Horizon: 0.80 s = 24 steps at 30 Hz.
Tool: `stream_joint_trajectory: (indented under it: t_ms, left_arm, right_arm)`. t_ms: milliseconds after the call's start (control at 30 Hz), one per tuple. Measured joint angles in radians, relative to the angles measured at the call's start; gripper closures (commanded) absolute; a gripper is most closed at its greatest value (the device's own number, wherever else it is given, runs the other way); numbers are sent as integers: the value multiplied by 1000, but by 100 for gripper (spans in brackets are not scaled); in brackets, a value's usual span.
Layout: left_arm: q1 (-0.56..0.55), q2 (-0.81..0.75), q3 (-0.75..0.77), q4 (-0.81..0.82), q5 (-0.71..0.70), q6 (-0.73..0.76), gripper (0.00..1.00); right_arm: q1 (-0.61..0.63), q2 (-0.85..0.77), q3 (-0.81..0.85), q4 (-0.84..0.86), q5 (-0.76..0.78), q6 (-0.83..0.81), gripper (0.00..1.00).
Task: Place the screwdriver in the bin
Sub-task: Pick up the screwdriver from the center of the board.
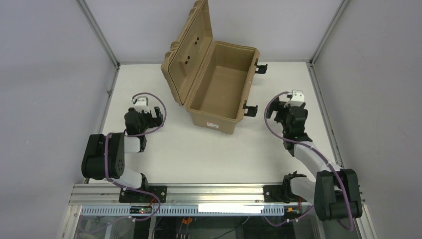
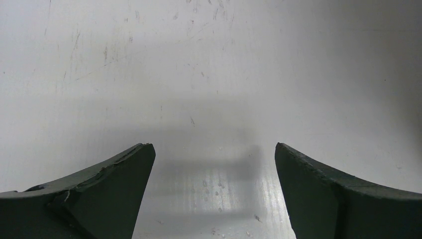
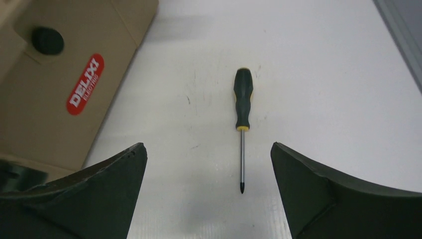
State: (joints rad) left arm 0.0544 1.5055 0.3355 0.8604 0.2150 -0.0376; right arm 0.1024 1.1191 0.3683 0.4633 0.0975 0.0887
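Note:
The screwdriver (image 3: 242, 124) lies flat on the white table in the right wrist view, with its black and yellow handle away from me and its thin shaft pointing back between my fingers. My right gripper (image 3: 208, 145) is open, and the shaft's tip lies just ahead of the gap, closer to the right finger. I cannot make the screwdriver out in the top view. The bin (image 1: 214, 119) is a tan case at the table's back middle, with its lid standing open on the left. Over bare table, my left gripper (image 2: 214, 147) is open and holds nothing.
The bin's side wall (image 3: 59, 74), with a red label, fills the left of the right wrist view. Black latches (image 1: 250, 109) stick out from the bin's right side towards the right arm (image 1: 291, 112). The left arm (image 1: 144, 117) is folded at the table's left. Grey walls enclose the table.

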Motion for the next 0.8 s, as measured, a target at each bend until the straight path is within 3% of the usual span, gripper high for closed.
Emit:
stream_joint_trajectory:
  t_ms: [333, 800]
  left_arm:
    - [0, 0, 0, 0, 0, 0, 1]
    - [0, 0, 0, 0, 0, 0, 1]
  right_arm:
    - [0, -157, 240, -373, 23, -3, 1]
    - [0, -128, 759, -825, 45, -3, 1]
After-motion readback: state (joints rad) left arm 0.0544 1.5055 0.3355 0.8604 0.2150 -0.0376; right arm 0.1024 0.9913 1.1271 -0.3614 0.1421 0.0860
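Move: The screwdriver lies on the table about 11 cm ahead of the right hand, 5 cm to its right and some 11 cm below, handle pointing away from the robot. The bin's middle is roughly 18 cm ahead of that hand and 27 cm to its left, with its near latch about 11 cm left, 3 cm ahead and around the hand's height. From the idle left hand, the screwdriver is about 8 cm ahead, 62 cm right and 5 cm below. The right hand, empty and wide open, climbs almost straight up by about 21 cm beside the bin, away from the table and the screwdriver, without yet going forward over the handle. Its wrist holds nearly the same attitude, the fingertips lifting only some 5 degrees, and the fingers touch nothing at either end of the climb. ##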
